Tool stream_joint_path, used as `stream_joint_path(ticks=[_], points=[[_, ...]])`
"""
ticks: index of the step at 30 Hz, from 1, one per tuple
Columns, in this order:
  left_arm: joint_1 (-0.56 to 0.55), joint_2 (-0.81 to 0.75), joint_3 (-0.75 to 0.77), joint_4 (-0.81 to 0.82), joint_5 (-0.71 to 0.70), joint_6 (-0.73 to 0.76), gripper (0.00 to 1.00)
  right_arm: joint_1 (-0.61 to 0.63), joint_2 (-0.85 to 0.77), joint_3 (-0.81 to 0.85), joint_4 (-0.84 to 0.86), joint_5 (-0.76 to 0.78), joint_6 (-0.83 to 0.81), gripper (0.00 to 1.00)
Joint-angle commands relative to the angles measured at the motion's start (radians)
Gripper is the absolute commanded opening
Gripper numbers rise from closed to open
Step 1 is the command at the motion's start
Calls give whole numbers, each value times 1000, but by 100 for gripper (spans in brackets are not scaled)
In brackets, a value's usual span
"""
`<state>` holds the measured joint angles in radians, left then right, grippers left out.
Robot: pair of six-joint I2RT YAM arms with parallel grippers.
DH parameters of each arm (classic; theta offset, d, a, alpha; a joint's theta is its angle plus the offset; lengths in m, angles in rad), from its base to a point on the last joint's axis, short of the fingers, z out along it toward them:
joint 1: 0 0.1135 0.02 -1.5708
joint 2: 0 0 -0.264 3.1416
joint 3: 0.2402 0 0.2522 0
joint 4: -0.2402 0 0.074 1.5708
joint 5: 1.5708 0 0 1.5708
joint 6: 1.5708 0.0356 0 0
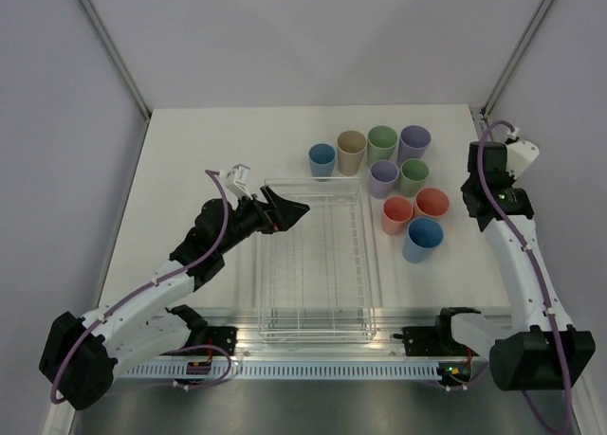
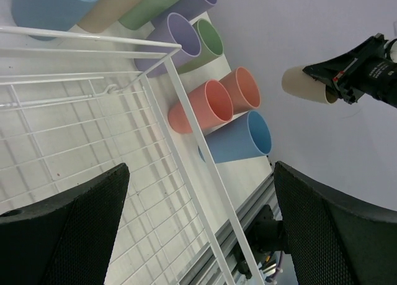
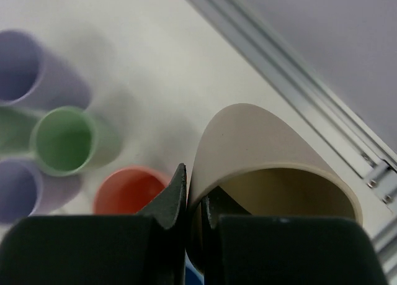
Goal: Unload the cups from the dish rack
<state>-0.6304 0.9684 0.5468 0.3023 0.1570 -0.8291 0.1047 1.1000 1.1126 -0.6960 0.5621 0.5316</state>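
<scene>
The clear dish rack [image 1: 318, 302] lies mid-table with no cup in it; its wire grid fills the left wrist view [image 2: 74, 142]. Several cups stand on the table right of and beyond it: blue [image 1: 321, 157], beige [image 1: 351, 151], green [image 1: 382, 143], purple [image 1: 413, 143], coral [image 1: 432, 204] and blue [image 1: 423, 238]. My left gripper [image 1: 285, 210] is open and empty over the rack's far left corner [image 2: 201, 167]. My right gripper [image 1: 482, 190] is shut on the rim of a beige cup [image 3: 267, 154], held in the air right of the cup group; it also shows in the left wrist view [image 2: 307, 83].
A second purple cup [image 1: 383, 177], a green cup [image 1: 413, 176] and a coral cup [image 1: 397, 213] stand in the same group. A metal rail [image 1: 313, 364] runs along the near table edge. Grey walls close the back and sides.
</scene>
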Motion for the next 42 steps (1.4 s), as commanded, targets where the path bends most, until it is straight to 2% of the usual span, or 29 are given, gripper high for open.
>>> stream_joint_path(ticks=[1, 6, 7, 8, 15, 21, 30, 36, 42], points=[[-2, -49, 16, -61, -24, 77, 100, -173, -31, -43, -37, 61, 63, 1], [-2, -63, 12, -72, -25, 94, 100, -275, -57, -202, 32, -10, 100, 1], [-2, -62, 12, -69, -24, 93, 100, -305, -52, -223, 45, -52, 100, 1], [-2, -57, 12, -66, -24, 96, 100, -322, -45, -240, 56, -158, 105, 1], [-2, -48, 15, -55, -2, 97, 100, -395, 44, -349, 144, -370, 126, 1], [-2, -59, -2, -57, -17, 94, 100, -427, 80, -387, 208, -482, 140, 1], [-2, -46, -18, -29, -16, 78, 100, -428, 172, -332, 219, -594, 97, 1], [-2, -27, -16, -9, -7, 70, 100, -428, 141, -307, 197, -627, 82, 22], [-2, -16, -16, 3, 1, 64, 100, -428, 126, -278, 171, -630, 70, 34]])
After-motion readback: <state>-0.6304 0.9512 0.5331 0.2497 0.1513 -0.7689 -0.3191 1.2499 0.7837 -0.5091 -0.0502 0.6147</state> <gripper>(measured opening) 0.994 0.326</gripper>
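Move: The right hand holds the beige cup by its wall. The open table spot for the cup lies some 19 cm below that hand, about 4 cm back and 3 cm to its right. The nearer red cup stands roughly 7 cm forward and 8 cm left of that spot, the large blue cup about 10 cm left and 2 cm back of it. From the idle left hand the spot is some 41 cm right, 2 cm forward and 18 cm down. The right hand keeps its pinch on the beige cup's wall and swings right and back, then sinks about 16 cm towards the bare table beside the red and blue cups, while the wrist rolls some 30 degrees, its left side rising, to stand the cup up. Once low, it eases forward about 4 cm and back to the left at that height, stops, and opens the fingers part way, one still inside the cup and one outside. ##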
